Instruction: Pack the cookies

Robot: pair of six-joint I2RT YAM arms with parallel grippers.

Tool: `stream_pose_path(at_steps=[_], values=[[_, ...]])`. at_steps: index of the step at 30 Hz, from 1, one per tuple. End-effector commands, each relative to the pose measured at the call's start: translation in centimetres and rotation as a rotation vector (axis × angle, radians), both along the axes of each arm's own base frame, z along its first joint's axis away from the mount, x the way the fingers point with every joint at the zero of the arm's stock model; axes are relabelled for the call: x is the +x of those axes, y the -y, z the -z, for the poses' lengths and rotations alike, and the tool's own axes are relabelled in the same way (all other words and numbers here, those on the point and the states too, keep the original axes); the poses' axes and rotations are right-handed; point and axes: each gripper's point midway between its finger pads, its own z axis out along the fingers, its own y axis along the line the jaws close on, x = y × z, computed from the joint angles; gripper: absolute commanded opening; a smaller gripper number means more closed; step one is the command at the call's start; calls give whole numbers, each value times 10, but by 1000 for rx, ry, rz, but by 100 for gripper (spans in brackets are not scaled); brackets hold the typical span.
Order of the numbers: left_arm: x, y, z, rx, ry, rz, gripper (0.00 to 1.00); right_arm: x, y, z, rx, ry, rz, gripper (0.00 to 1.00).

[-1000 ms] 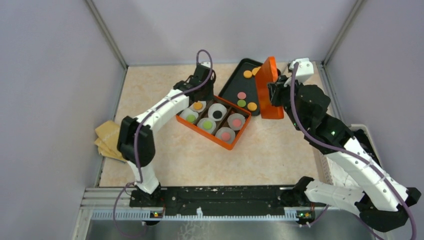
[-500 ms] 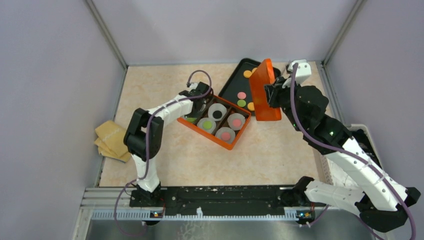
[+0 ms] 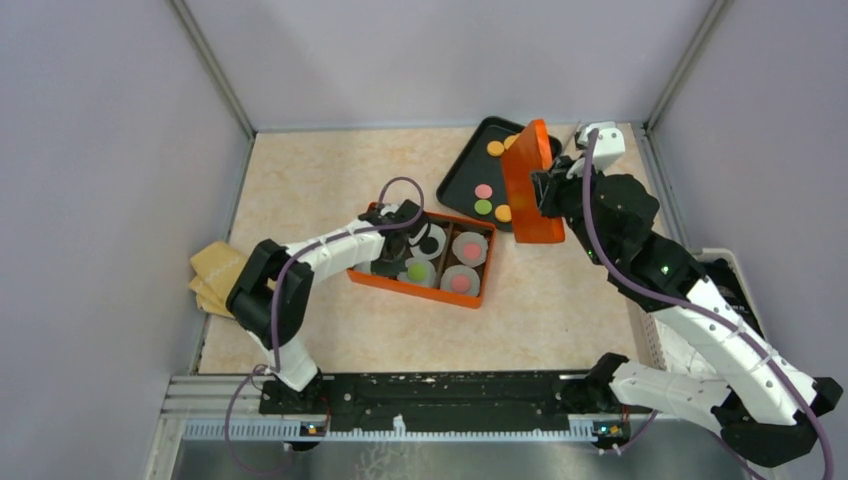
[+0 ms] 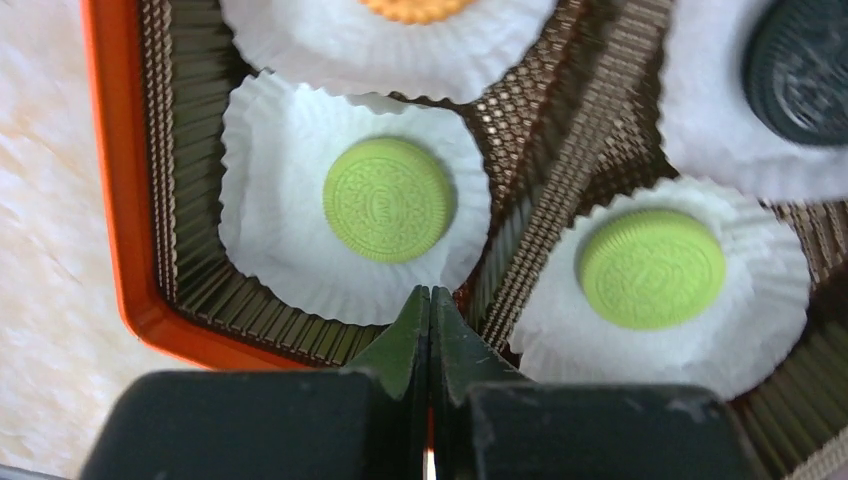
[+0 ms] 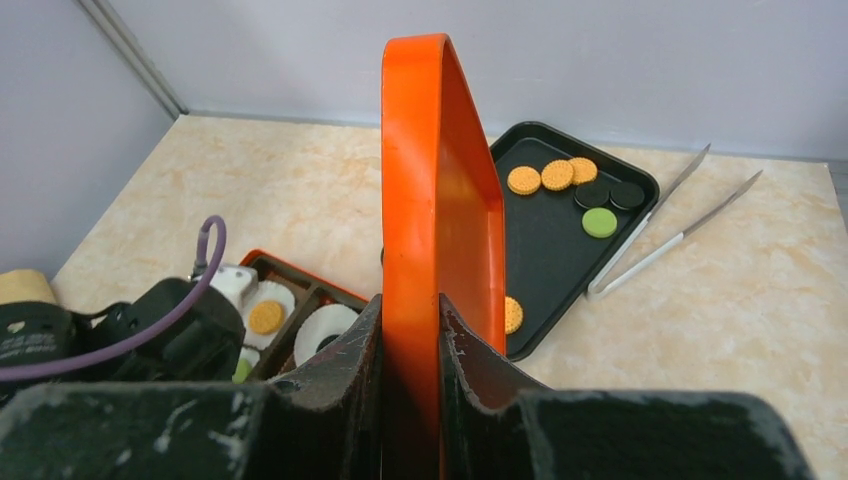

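Note:
An orange box (image 3: 415, 291) holds white paper cups with cookies: two green ones (image 4: 388, 199) (image 4: 652, 268), two pink ones, a black one (image 4: 800, 70) and an orange one (image 4: 415, 8). My left gripper (image 3: 392, 258) is shut and empty, its tips (image 4: 430, 300) down inside the box between the two green cups. My right gripper (image 5: 411, 330) is shut on the orange lid (image 5: 430, 150), held upright on edge over the black tray (image 3: 462, 180). Loose cookies lie on the tray: orange (image 3: 495, 148), pink (image 3: 483, 190), green (image 3: 483, 207).
White tongs (image 5: 660, 235) lie on the table right of the tray. A stack of tan paper (image 3: 215, 280) sits at the left wall. A white basket (image 3: 735, 275) stands at the right edge. Grey walls close in the table.
The left gripper came from the box's far corner toward me, and the box turned and slid nearer with it. The right gripper kept the lid up, shifting it only slightly.

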Motion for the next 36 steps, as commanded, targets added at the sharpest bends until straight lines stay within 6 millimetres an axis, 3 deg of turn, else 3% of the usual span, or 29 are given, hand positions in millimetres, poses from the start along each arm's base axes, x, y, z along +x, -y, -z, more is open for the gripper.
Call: stream_pose_path(at_steps=[1,4,6,9,10,15,18,22,27,32,36], values=[[-40,32,-12,-130,-39,20,0,4,1,-28,68,81,19,0],[-45,40,-22,-155,-21,26,0,5,-1,-27,70,81,15,0],[-33,40,-39,-153,40,15,0,5,-1,-27,74,77,14,0],[-6,40,-79,-142,175,1,0,3,0,-29,87,76,16,0],[7,45,-102,-158,237,-3,0,2,2,-30,92,77,19,0],[50,61,-175,-226,461,43,0,-9,5,-51,150,97,-5,0],[73,70,-203,-365,509,89,0,-19,-9,-71,210,110,-101,0],[93,66,-224,-428,589,114,0,-39,-38,-99,331,128,-291,0],[88,47,-241,-413,681,101,0,-53,-82,-104,470,98,-514,0],[84,4,-252,-433,754,-2,0,-49,-115,-79,618,24,-650,0],[77,-32,-267,-306,836,-63,0,-42,-123,-53,784,-36,-753,0]])
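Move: The left fingers, shut, are low inside the box against its near wall; the box's middle is about 5 cm ahead and 5 cm right. The left green cookie is some 3 cm ahead and 2 cm left, the middle green one about 1 cm ahead and 5 cm right; the held lid is roughly 6 cm ahead, 18 cm right, 36 cm up. From the right hand, the box is about 6 cm ahead, 16 cm left, 37 cm below, the tray some 22 cm ahead, 2 cm left. Still hooked inside the box's near wall, the left fingertips drag it about 4 cm back and 3 cm right, then come free, rising some 20 cm and going forward, tipping up to point more forward, shut throughout. Later the right hand, keeping its pinch on the lid, swings it about 11 cm left over the box, rolling its left side up and turning counter-clockwise, each about 30 degrees. ##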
